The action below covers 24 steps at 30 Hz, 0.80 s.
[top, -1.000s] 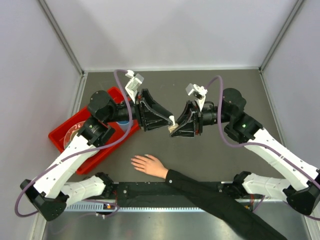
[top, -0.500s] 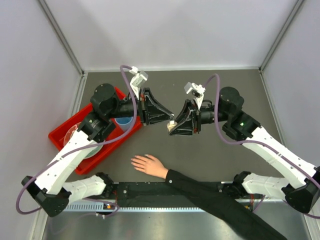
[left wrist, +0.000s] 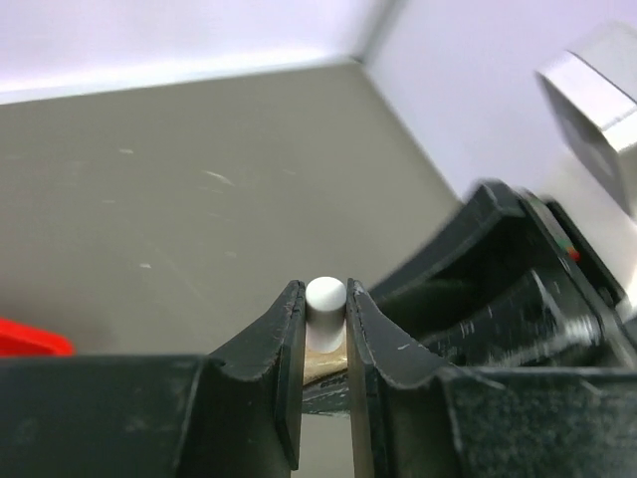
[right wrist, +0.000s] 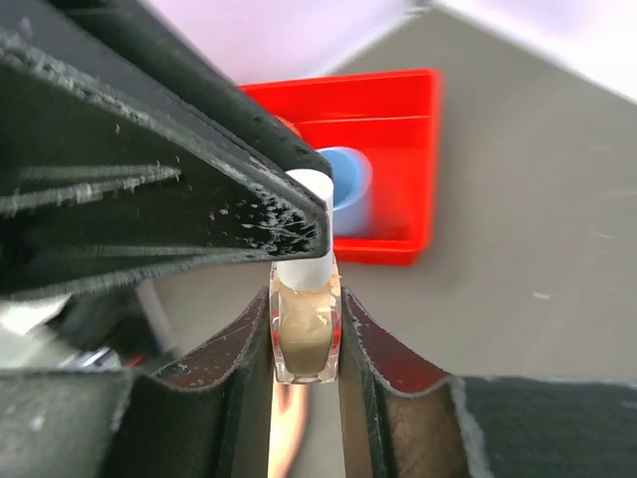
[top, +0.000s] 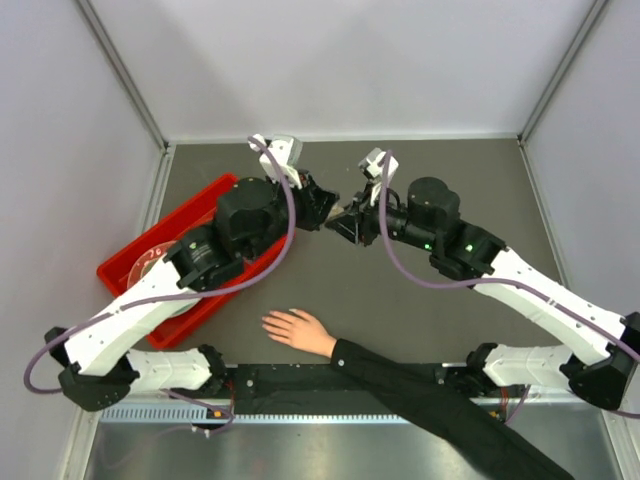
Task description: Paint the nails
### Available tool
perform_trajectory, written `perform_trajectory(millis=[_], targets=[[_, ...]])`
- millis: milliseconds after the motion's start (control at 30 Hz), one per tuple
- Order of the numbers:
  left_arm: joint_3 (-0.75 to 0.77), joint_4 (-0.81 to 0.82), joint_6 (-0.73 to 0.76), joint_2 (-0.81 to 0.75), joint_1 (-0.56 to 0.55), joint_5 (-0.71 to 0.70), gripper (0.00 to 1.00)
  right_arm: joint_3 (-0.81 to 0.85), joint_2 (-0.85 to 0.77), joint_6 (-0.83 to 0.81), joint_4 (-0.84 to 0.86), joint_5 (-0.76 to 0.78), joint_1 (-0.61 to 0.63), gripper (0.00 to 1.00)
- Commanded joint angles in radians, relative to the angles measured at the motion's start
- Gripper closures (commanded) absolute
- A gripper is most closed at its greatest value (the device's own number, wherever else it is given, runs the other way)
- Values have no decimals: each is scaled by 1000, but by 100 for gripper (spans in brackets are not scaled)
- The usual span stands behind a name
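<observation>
The flesh-toned hand [top: 300, 330] with a black sleeve [top: 430, 392] lies palm down near the table's front, its fingers spread to the left. The nails [top: 267, 322] are tiny pale tips, far below both grippers. A small clear polish bottle [right wrist: 305, 334] of tan liquid is held in the air over the table's middle. My right gripper [right wrist: 306, 299] is shut on its glass body. My left gripper [left wrist: 325, 297] is shut on its white cap [left wrist: 325, 293]. In the top view the two grippers meet tip to tip, left [top: 328, 212] and right [top: 347, 219], and hide the bottle.
A red tray [top: 118, 278] stands at the left, partly under my left arm. It holds a blue cup [right wrist: 350, 184] and a round dish. A black base rail [top: 300, 385] runs along the near edge, under the sleeve.
My left gripper has shut on the white cap. Both arms have swung toward the back of the table, carrying the bottle with them. The hand has not moved.
</observation>
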Motion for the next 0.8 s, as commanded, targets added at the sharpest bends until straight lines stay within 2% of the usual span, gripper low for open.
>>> perform_trajectory(millis=[0,133,167,200,233,267,300,333,367,467,533,633,667,700,733,767], targets=[[70,36,33,72,-43,-352,100,56,29,-33,11,353,8,100],[119,22,30,105,-43,-271,100,51,29,-59,3,329,8,100],[125,15,36,107,-40,-238,93,42,24,-74,5,276,8,100],[131,11,46,104,-39,-199,76,39,22,-91,-3,251,6,100],[139,-5,55,93,-31,-99,70,33,10,-98,-2,223,-6,100],[139,-11,55,84,-13,-51,64,16,4,-101,1,86,-23,100],[136,-13,60,70,2,20,56,7,-4,-92,5,35,-37,100],[128,-15,73,43,19,96,46,-2,-19,-90,3,-16,-50,100],[123,-18,79,29,57,277,43,-10,-24,-91,-2,-133,-82,100],[107,-31,80,-25,119,462,33,-21,-43,-87,-26,-326,-119,100],[78,-30,61,-54,162,548,31,-31,-54,-72,-9,-454,-136,100],[-17,57,-3,-77,254,757,29,-51,-65,-9,44,-602,-165,100],[-43,95,-26,-80,289,811,17,-50,-59,17,47,-625,-167,100],[-86,166,-49,-74,302,904,15,-50,-57,27,52,-640,-166,100],[-99,189,-83,-69,308,924,16,-50,-57,37,63,-665,-167,100],[-108,206,-91,-63,315,944,21,-56,-57,48,75,-674,-167,100]])
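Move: The nail polish bottle is already between both hands. The left fingers have its white cap, with the bottle's middle about 2 cm below them and 1 cm to their right; the right fingers have its body, with the middle roughly 1 cm above them. From the left hand, the model hand with the nails lies some 15 cm back, 11 cm left and 37 cm below. The blue cup is about 5 cm ahead, 22 cm left and 36 cm below. The polish bottle, pinched by the cap and by the body, is first carried about 3 cm forward and slightly down by both hands. Then the left fingers open and come free of the cap, drawing back some 7 cm and mostly up while that wrist turns clockwise; the right hand keeps its grip and brings the bottle back about as far, turning some 30 degrees counter-clockwise. ##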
